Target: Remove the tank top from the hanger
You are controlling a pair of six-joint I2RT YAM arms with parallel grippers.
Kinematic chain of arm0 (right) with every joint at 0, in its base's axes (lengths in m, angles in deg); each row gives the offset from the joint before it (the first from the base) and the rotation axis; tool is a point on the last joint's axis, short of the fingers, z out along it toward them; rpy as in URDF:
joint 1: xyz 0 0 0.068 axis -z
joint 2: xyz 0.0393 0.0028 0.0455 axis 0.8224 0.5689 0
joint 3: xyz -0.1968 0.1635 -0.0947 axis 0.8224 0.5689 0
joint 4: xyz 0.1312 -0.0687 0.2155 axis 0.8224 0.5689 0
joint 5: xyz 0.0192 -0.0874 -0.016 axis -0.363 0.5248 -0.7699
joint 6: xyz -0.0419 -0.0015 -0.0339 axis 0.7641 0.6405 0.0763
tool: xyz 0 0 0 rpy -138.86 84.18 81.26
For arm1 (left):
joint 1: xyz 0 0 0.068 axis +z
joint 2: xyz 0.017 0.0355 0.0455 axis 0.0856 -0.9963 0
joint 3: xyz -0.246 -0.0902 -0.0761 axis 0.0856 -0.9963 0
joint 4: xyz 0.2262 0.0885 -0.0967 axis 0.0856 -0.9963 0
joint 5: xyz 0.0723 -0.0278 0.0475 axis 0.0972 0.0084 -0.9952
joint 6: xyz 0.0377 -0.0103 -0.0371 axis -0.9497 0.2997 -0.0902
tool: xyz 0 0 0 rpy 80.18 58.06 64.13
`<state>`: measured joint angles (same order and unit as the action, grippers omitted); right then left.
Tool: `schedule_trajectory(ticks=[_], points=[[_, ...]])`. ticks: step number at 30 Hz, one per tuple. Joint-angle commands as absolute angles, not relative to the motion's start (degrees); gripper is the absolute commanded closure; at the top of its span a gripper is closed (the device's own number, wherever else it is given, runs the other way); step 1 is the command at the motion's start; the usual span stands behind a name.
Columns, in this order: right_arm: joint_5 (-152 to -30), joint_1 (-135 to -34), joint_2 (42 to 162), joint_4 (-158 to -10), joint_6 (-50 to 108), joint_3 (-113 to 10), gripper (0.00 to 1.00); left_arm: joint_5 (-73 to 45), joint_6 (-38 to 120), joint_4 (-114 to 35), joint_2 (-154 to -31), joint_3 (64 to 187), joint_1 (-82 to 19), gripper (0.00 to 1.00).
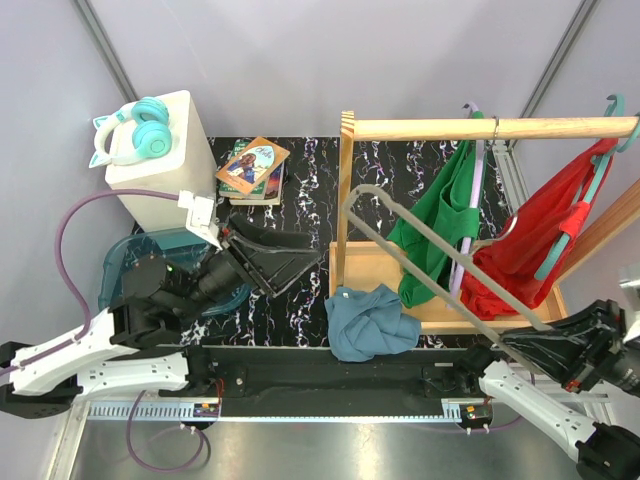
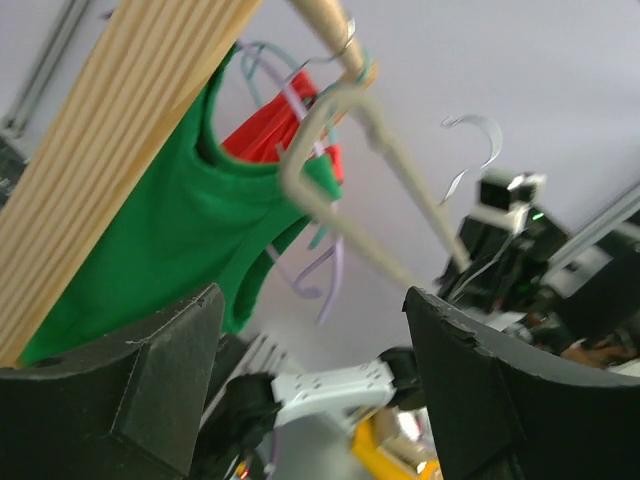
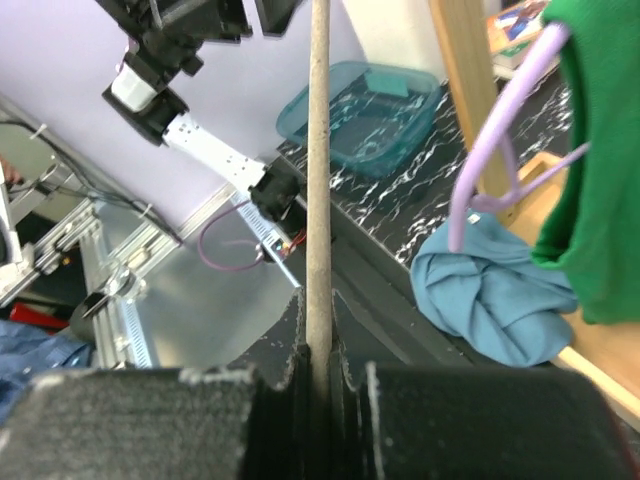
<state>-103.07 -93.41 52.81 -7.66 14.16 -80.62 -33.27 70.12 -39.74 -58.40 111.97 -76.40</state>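
A blue tank top [image 1: 370, 320] lies crumpled on the table in front of the wooden rack; it also shows in the right wrist view [image 3: 490, 290]. A bare grey-beige hanger [image 1: 430, 245] slants from the rack's left post down to my right gripper [image 1: 520, 343], which is shut on its bar [image 3: 318, 150]. The hanger also shows in the left wrist view [image 2: 380, 150]. My left gripper [image 1: 300, 265] is open and empty, left of the rack, its jaws wide apart [image 2: 315, 300].
A green top [image 1: 440, 230] on a purple hanger and a red top [image 1: 540, 240] on a teal hanger hang from the wooden rail [image 1: 480, 128]. A white box with teal headphones [image 1: 140, 135], a small stack of books and a teal container [image 1: 160, 265] stand at left.
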Motion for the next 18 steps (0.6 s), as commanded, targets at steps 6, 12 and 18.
schedule_trajectory(ticks=[6,12,18], points=[[-90.71,-93.47,63.02,4.12,19.97,-92.83,1.0,-34.73,66.96,-51.93,-58.06,111.87,-76.19,0.2],[-87.36,-93.56,69.18,4.03,20.67,-95.03,1.0,-34.2,67.05,-52.81,-59.47,111.17,-76.19,0.2],[-88.4,-93.56,70.77,4.03,20.76,-93.72,1.0,-32.79,66.87,-52.99,-60.26,110.64,-76.19,0.2]])
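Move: The rail stretch left of the green top, where I'm taking the empty hanger, is about 24 cm ahead of my right hand, 16 left and 19 higher. The green top hangs some 24 ahead, 7 left and 14 below; the red one 24 ahead, 12 right and 15 below. From my left hand the blue tank top lies about 16 cm right, 1 ahead and 44 down, and the rack's left post stands 13 ahead, 8 right. Keeping the empty hanger pinched by its near end, I lift it about 4 cm with my right hand, then drive it some 7 cm forward towards the rail, turning about 10 degrees clockwise, its far end bearing against the rack's left end. My open left hand sinks about 8 cm beside the post, its upward-tilted fingers levelling out. ##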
